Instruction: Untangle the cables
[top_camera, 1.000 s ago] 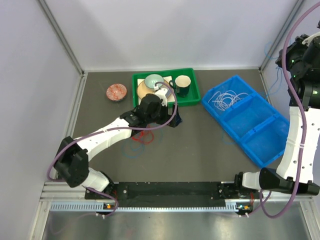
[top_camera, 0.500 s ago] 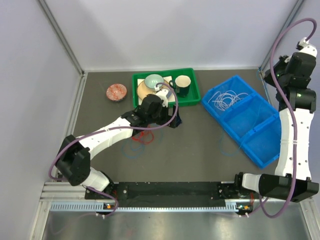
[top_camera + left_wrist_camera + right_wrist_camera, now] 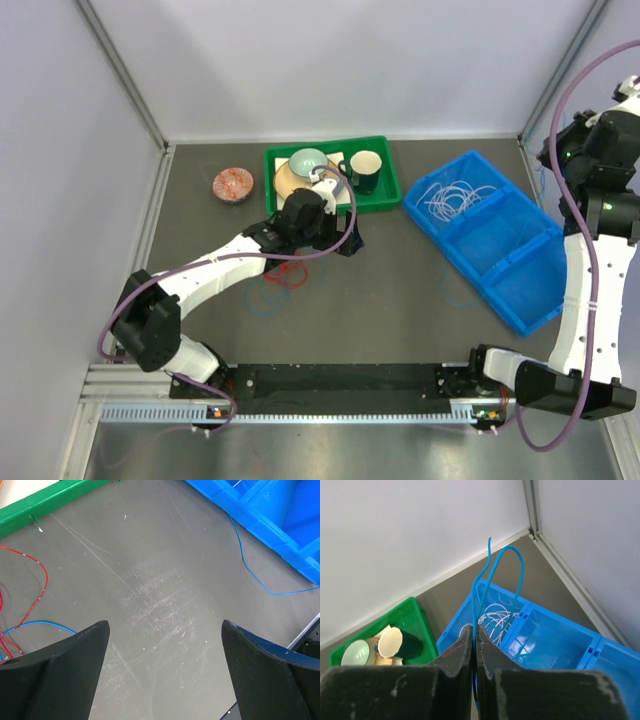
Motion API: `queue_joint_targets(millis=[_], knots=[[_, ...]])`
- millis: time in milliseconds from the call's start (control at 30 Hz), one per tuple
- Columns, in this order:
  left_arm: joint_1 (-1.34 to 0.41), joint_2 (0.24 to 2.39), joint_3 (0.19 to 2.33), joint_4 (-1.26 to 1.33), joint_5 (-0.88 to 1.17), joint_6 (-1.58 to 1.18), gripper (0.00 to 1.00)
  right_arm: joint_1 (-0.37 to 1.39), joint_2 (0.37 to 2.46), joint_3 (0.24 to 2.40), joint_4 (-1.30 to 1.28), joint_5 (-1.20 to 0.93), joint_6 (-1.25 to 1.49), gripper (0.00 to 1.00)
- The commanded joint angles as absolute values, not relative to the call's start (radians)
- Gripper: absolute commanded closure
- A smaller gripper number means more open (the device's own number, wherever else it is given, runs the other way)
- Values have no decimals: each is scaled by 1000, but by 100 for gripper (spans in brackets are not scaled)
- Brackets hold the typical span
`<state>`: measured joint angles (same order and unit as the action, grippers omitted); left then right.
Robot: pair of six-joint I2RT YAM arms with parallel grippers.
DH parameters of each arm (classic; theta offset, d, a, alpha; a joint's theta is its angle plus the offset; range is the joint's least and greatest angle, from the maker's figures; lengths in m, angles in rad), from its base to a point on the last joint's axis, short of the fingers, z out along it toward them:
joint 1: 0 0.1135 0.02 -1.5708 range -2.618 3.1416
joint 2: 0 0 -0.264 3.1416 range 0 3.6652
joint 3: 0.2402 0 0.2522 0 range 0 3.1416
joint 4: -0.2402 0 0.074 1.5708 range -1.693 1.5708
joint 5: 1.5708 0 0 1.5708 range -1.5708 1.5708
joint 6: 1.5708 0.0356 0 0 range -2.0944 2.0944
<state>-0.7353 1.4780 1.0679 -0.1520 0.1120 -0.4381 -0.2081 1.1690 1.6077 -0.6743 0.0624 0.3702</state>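
Note:
My right gripper (image 3: 475, 630) is raised high by the right wall and shut on the blue cable (image 3: 521, 570), which loops above its tips. It hangs above the blue bin (image 3: 555, 630). Part of the blue cable (image 3: 245, 565) trails over the table beside the bin. The white cable (image 3: 450, 197) lies coiled in the bin's far compartment. The red cable (image 3: 292, 270) lies in loose loops on the table under my left arm, with a blue loop beside it. My left gripper (image 3: 165, 625) stands wide open over bare table, with nothing between its fingers.
A green tray (image 3: 385, 200) at the back holds a bowl, a plate and a mug. A small reddish dish (image 3: 232, 184) sits to its left. The blue bin (image 3: 520, 300) has three compartments and lies askew at the right. Grey walls close in the left, back and right.
My right arm has swung about near the right wall with the blue cable still pinched, ending a little lower. The left arm has not moved.

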Motion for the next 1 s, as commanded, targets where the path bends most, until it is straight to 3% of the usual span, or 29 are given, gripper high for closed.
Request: queue_joint_targets(millis=[0, 467, 967], knots=[[-735, 1453, 1074, -140, 110, -420, 1, -236, 1131, 1670, -644, 80, 370, 100], [-733, 1447, 1060, -133, 118, -431, 2, -238, 1216, 1603, -623, 48, 379, 100], [-733, 1459, 1057, -143, 115, -428, 2, -238, 1394, 1283, -454, 71, 492, 100]])
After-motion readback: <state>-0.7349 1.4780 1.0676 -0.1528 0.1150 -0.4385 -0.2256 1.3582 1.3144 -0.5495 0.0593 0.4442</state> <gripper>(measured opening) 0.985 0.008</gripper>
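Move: My right hand, high up with the blue cable hanging from it, has the blue bin's middle compartment about 9 cm ahead, 8 cm to the right and 39 cm below. The white cable in the bin's far-left compartment is some 17 cm ahead and 1 cm right; the dark mug stands about 22 cm ahead and 21 cm left. From my left hand, that middle compartment is about 8 cm ahead and 36 cm right, 15 cm lower. I keep my right fingers shut on the blue cable and, after a small lift of a centimetre or two, bring it down towards the bin ever faster. I end about 17 cm lower and 5 cm farther forward, with the fingers tipped some 20 degrees more downward, still well above the bin. ##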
